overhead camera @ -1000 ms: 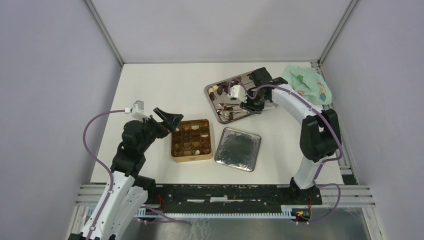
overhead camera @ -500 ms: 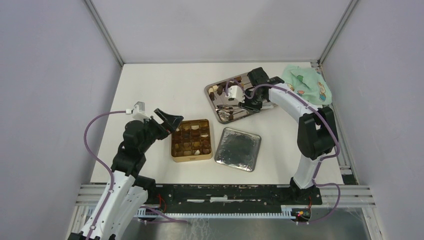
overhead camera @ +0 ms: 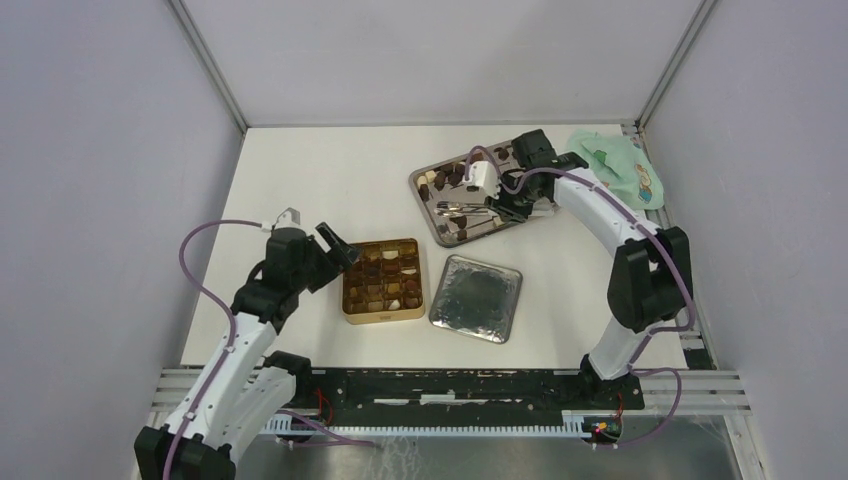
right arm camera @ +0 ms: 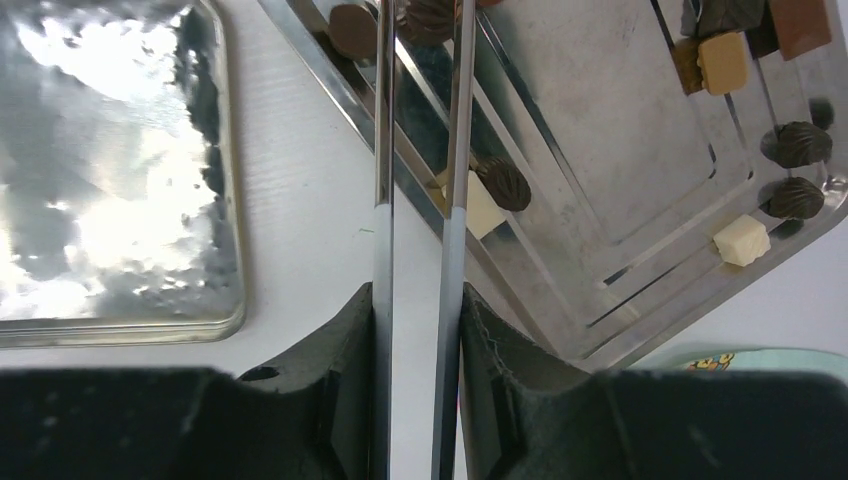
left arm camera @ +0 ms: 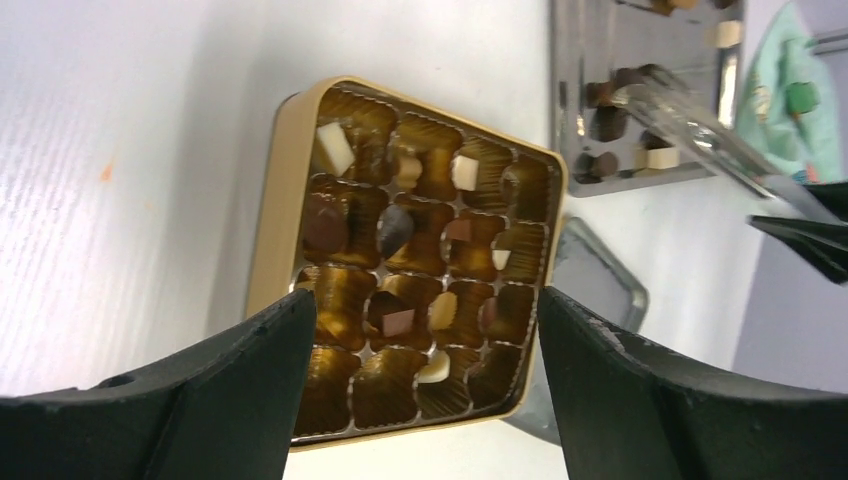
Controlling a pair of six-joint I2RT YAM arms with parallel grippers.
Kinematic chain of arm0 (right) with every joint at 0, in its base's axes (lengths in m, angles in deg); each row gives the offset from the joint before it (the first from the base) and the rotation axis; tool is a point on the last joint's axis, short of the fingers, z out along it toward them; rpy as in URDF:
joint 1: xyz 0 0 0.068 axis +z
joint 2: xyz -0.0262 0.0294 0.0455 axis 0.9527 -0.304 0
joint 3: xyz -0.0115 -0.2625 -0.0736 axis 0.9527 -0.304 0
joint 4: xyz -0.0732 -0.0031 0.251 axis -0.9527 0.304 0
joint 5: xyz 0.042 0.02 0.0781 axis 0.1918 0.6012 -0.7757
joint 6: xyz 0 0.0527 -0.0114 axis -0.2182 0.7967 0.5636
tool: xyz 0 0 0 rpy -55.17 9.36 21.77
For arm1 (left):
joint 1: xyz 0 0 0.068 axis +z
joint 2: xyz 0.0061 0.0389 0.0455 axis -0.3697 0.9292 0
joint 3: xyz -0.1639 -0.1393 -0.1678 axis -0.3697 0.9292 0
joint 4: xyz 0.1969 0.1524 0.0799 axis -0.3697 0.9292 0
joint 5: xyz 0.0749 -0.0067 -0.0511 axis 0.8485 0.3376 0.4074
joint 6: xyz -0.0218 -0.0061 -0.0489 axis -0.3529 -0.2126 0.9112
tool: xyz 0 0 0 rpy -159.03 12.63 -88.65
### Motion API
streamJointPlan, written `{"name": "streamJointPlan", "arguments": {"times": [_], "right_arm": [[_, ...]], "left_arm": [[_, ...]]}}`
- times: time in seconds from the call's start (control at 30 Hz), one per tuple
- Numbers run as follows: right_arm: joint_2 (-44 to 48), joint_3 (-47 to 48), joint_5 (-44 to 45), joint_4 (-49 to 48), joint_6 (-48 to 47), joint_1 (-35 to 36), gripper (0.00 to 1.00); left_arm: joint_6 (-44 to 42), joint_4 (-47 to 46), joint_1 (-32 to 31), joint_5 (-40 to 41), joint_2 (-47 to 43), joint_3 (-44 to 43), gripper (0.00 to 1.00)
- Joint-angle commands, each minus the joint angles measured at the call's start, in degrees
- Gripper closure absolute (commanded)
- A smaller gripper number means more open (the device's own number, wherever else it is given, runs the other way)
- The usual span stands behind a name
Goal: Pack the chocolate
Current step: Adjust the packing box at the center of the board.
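Observation:
Chocolate pieces (left arm camera: 325, 225), dark brown, light brown and cream, sit in several cells of the gold gridded tin (left arm camera: 275, 230), seen also from above as the tin (overhead camera: 383, 312). More chocolate (right arm camera: 500, 182) lies loose on the silver tray (right arm camera: 620, 150). My left gripper (left arm camera: 422, 300) hangs open over the tin's far rows, at its left edge (overhead camera: 335, 255), holding nothing. My right gripper (right arm camera: 418, 300) is shut on the long silver tongs (right arm camera: 385, 150). The tongs (overhead camera: 468, 210) reach left across the tray (overhead camera: 515, 215); their tips are cut off in the right wrist view.
The tin's silver lid (overhead camera: 476, 297) lies flat just right of the tin and below the tray. A green patterned cloth (overhead camera: 615, 170) is bunched at the table's back right corner. Grey walls close in both sides.
My left gripper has dropped closer to the tin's left edge and narrowed a little. My right arm has barely shifted over the tray with the tongs, squeezing them slightly.

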Motion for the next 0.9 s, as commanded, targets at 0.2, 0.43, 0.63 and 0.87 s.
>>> {"name": "streamJointPlan", "arguments": {"times": [0.2, 0.43, 0.63, 0.87], "right_arm": [[13.77, -5.13, -19.87, -1.10, 4.17, 0.58, 1.00], [17.00, -8.74, -25.27, -1.83, 5.61, 4.24, 1.00], [18.59, -11.11, -26.64, -3.26, 7.24, 7.07, 1.00], [19.06, -12.42, -26.47, -3.75, 7.38, 8.06, 1.00]], "left_arm": [[-9.03, 4.80, -0.08, 5.06, 11.18, -6.42, 0.31], [-14.45, 5.29, -0.07, 9.60, 21.66, -10.82, 0.58], [-17.50, 3.34, -0.06, 10.14, 29.17, -13.97, 0.67], [-19.54, 0.97, -0.06, 8.61, 35.69, -16.31, 0.67]]}}
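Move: The packing box's middle lies below the left hand, about 6 cm to its right, 1 cm ahead and 10 cm down. The box's far-left corner is some 8 cm ahead, 2 cm left and 8 cm down; the empty silver tray is about 23 cm to the right and 2 cm back. From the right hand, holding the tongs, the box is roughly 21 cm left, 10 cm back and 7 cm down; the silver tray is 13 cm back and 4 cm left, the chocolate tray's middle 9 cm ahead and 3 cm left. The left fingers come to straddle the packing box's left wall near its far corner, one outside and one inside, narrowing from nearly wide to a third open; the hand sinks about 8 cm, then also reaches forward and a little left, rolling and tipping further down. Still gripping the tongs, the right hand lifts off the chocolate tray and swings them back about 12 cm and left towards the box. ##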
